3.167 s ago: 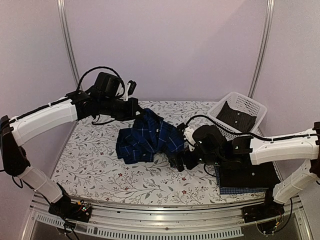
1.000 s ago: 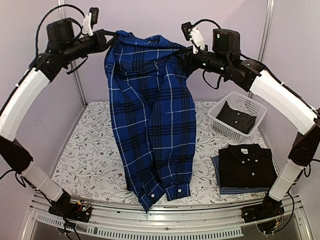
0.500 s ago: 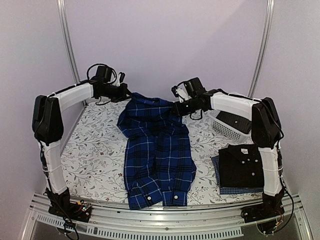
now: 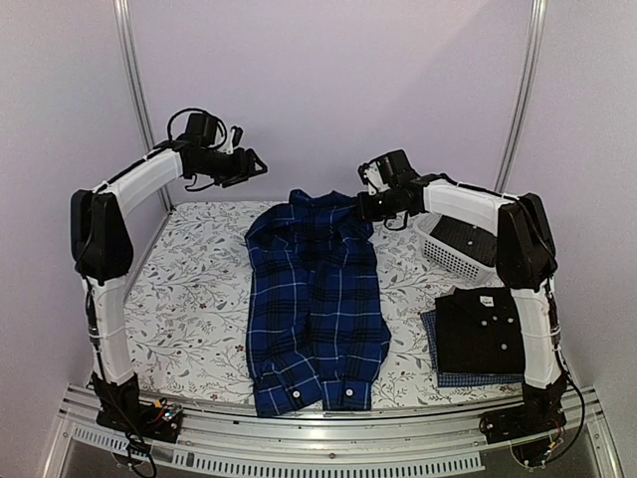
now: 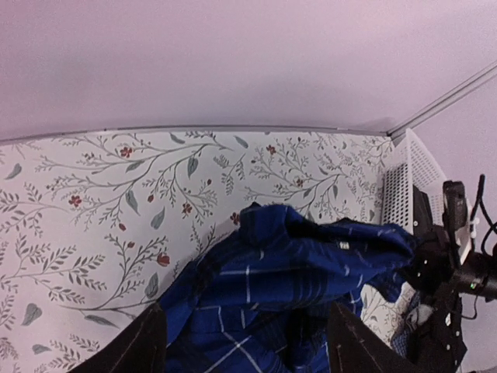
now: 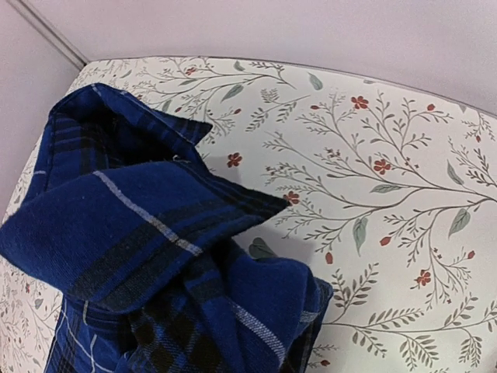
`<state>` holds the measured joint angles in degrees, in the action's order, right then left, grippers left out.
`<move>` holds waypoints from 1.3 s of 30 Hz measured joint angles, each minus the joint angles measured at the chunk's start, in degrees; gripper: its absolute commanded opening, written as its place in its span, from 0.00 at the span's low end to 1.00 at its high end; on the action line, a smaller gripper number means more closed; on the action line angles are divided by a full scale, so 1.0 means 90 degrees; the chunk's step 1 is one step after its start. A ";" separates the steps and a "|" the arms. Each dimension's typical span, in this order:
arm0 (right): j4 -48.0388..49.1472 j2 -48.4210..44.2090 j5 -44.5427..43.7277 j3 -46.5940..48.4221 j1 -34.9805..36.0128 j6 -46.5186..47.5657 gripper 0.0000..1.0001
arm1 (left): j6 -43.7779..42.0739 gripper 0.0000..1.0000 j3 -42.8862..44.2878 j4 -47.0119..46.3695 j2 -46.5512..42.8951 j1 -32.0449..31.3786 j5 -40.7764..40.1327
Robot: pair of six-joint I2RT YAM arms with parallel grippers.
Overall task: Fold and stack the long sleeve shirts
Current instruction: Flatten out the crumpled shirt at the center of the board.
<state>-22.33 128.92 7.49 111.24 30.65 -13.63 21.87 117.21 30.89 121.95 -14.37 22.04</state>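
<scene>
The dark blue plaid shirt [image 4: 318, 299] lies spread lengthwise on the floral table [image 4: 179, 299], collar at the far end and hem at the near edge. My left gripper [image 4: 254, 164] is open and empty, raised above and left of the collar. In the left wrist view its fingers [image 5: 147, 346] stand wide apart over the shirt [image 5: 295, 264]. My right gripper [image 4: 363, 207] is at the shirt's right shoulder. Its fingers are hidden under bunched plaid cloth [image 6: 155, 256], which it seems to grip. The black shirt [image 4: 490, 329] lies folded on the fine blue check shirt [image 4: 450, 379] at the right.
A white lattice basket [image 4: 503, 211] stands at the back right with a dark garment [image 4: 463, 237] inside; it also shows in the left wrist view [image 5: 400, 186]. Pale walls close off the table's far edge, and metal posts stand in the back corners.
The shirt was lifted, hung between both grippers and laid flat. In the last half second my left gripper let go of the left shoulder and rose up and away.
</scene>
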 measured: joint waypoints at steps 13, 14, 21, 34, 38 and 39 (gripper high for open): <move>-0.0148 0.1372 0.0015 0.1438 -0.0478 -0.0010 0.54 | 0.0872 0.66 -0.5646 -0.0874 -0.3075 -0.0197 0.0313; -0.0168 0.1401 0.0002 0.1464 -0.0478 0.0000 0.62 | 0.0967 0.66 -0.6001 -0.0959 -0.3359 -0.0284 0.0316; -0.0437 0.1358 -0.0175 0.1549 -0.0435 0.0248 0.98 | 0.1639 0.61 -0.7781 -0.1503 -0.4481 -0.1287 0.0114; -0.0942 -0.0194 -0.1324 0.0818 0.0070 0.0493 0.99 | 0.3036 0.51 -0.9396 -0.1729 -0.5445 -0.2545 -0.0631; -0.0857 -0.0852 -0.1440 0.0034 0.0357 0.0476 0.99 | 0.3373 0.46 -0.9624 -0.1860 -0.5489 -0.2854 -0.0699; -0.0823 -0.0998 -0.1462 -0.0204 0.0442 0.0466 0.99 | 0.3449 0.46 -0.9680 -0.1897 -0.5489 -0.2934 -0.0716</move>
<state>-29.74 119.94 -5.67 109.40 34.63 -9.43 52.90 30.09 13.82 72.55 -40.77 15.59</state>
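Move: The left hand, empty, is going for the shirt's near left edge, about 39 cm back, 1 cm right and 23 cm below. From that hand, the left cuff is some 49 cm back and 10 right, the right cuff 49 back and 22 right, both on the board. The right hand holds the far right shoulder; its laying spot is roughly 6 cm ahead, 4 right and 13 below. The white basket stands some 25 cm right and 2 back of the right hand. Back towards its base and down sweeps the left hand, nearly 40 cm back and 20 down, to beside the shirt's near left edge, tipping down about 35 degrees, its open fingers narrowing partway. The right hand carries the pinched shoulder forward, slightly down and right, opens wide and lets go, then rises and draws back over the cloth. ##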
